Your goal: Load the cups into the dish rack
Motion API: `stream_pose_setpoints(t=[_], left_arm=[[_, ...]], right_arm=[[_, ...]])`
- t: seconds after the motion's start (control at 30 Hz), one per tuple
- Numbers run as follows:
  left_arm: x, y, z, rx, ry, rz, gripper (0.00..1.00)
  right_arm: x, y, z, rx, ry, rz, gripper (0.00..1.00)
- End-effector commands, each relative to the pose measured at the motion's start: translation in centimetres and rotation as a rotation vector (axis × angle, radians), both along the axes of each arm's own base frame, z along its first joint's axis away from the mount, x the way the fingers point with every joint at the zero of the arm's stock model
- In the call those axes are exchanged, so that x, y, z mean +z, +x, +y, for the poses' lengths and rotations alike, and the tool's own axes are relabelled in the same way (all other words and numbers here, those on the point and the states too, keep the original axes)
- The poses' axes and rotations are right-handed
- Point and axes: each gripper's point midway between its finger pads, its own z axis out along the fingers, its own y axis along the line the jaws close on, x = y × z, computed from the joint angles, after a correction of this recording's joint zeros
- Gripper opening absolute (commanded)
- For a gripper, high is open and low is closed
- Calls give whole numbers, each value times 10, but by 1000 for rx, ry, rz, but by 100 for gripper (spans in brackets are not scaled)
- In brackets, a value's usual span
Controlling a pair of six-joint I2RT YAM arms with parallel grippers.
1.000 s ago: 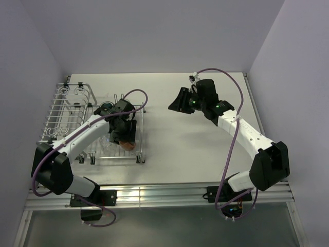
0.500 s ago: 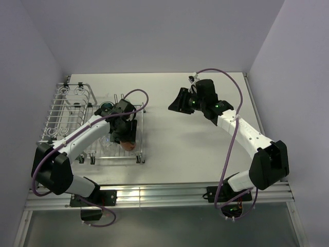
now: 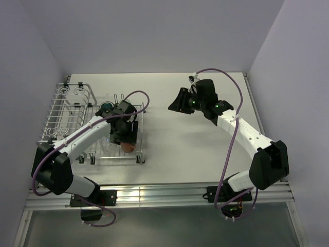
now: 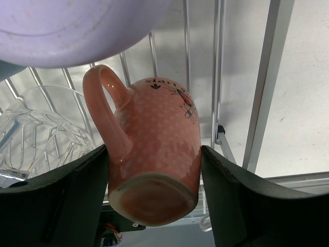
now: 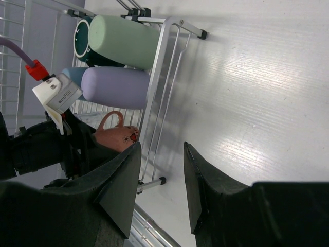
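A salmon-orange cup (image 4: 154,154) lies on its side on the bars at the front right corner of the dish rack (image 3: 67,110). Its base faces my left wrist camera. My left gripper (image 4: 153,152) has a finger (image 4: 77,200) against each side of it. Beside it in the rack lie a clear cup (image 4: 36,134), a lavender cup (image 5: 115,87), a blue cup (image 5: 72,76), a pale green cup (image 5: 123,38) and a dark green mug (image 5: 82,38). My right gripper (image 3: 175,105) hangs open and empty over the bare table, right of the rack.
The rack's raised wire side basket (image 3: 72,95) is at its back left, near the left wall. The rack's right rail (image 4: 262,92) runs close to my left gripper. White tabletop (image 3: 195,149) stretches from the rack to the right wall.
My left wrist has shifted very slightly over the rack, and the salmon-orange cup stays in the same spot. The right arm has not moved.
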Motion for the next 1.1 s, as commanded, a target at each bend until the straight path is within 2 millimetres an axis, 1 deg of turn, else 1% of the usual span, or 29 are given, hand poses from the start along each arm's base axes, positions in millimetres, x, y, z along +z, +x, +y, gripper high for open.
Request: stream_pose_setpoints(t=[0.0, 0.2, 0.5, 0.57, 0.6, 0.67, 0.8, 0.87, 0.93, 0.97, 1.07], left_arm=[[8, 5, -3, 10, -8, -40, 75], [22, 9, -7, 12, -16, -76, 77], [43, 14, -7, 25, -20, -129, 79], [47, 15, -7, 25, -19, -138, 81], [51, 16, -7, 28, -24, -147, 87], [57, 17, -5, 29, -16, -164, 88], [81, 24, -1, 42, -14, -222, 88], [97, 27, 0, 46, -24, -267, 89], [111, 28, 4, 50, -29, -315, 99], [118, 30, 4, 52, -38, -337, 99], [153, 39, 1, 58, -101, -450, 99]], right_arm=[[7, 6, 0, 4, 6, -47, 46], [7, 6, 1, 6, 6, -48, 46], [8, 5, 0, 4, 8, -50, 46], [8, 6, 0, 3, 7, -53, 46], [8, 6, -1, 1, 7, -52, 46], [10, 6, -1, 1, 7, -56, 46], [16, 6, -3, -10, 3, -72, 46], [21, 5, -5, -18, 2, -83, 46], [26, 5, -8, -35, 3, -94, 46], [29, 5, -9, -40, 3, -103, 47], [42, 3, -13, -58, 6, -131, 47]])
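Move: The pink mug sits in the dish rack right between the left hand's open fingers, its middle about 1 cm ahead of the hand point and 2 cm below. The clear glass lies some 10 cm to the mug's left, level with it. The purple cup is about 11 cm beyond the mug and a centimetre to its left. From the right hand, the mug lies roughly 9 cm back, 24 cm left and 15 cm below. Opening wider, the left hand rises about 10 cm off the pink mug, easing forward and swinging its fingertips forward. ##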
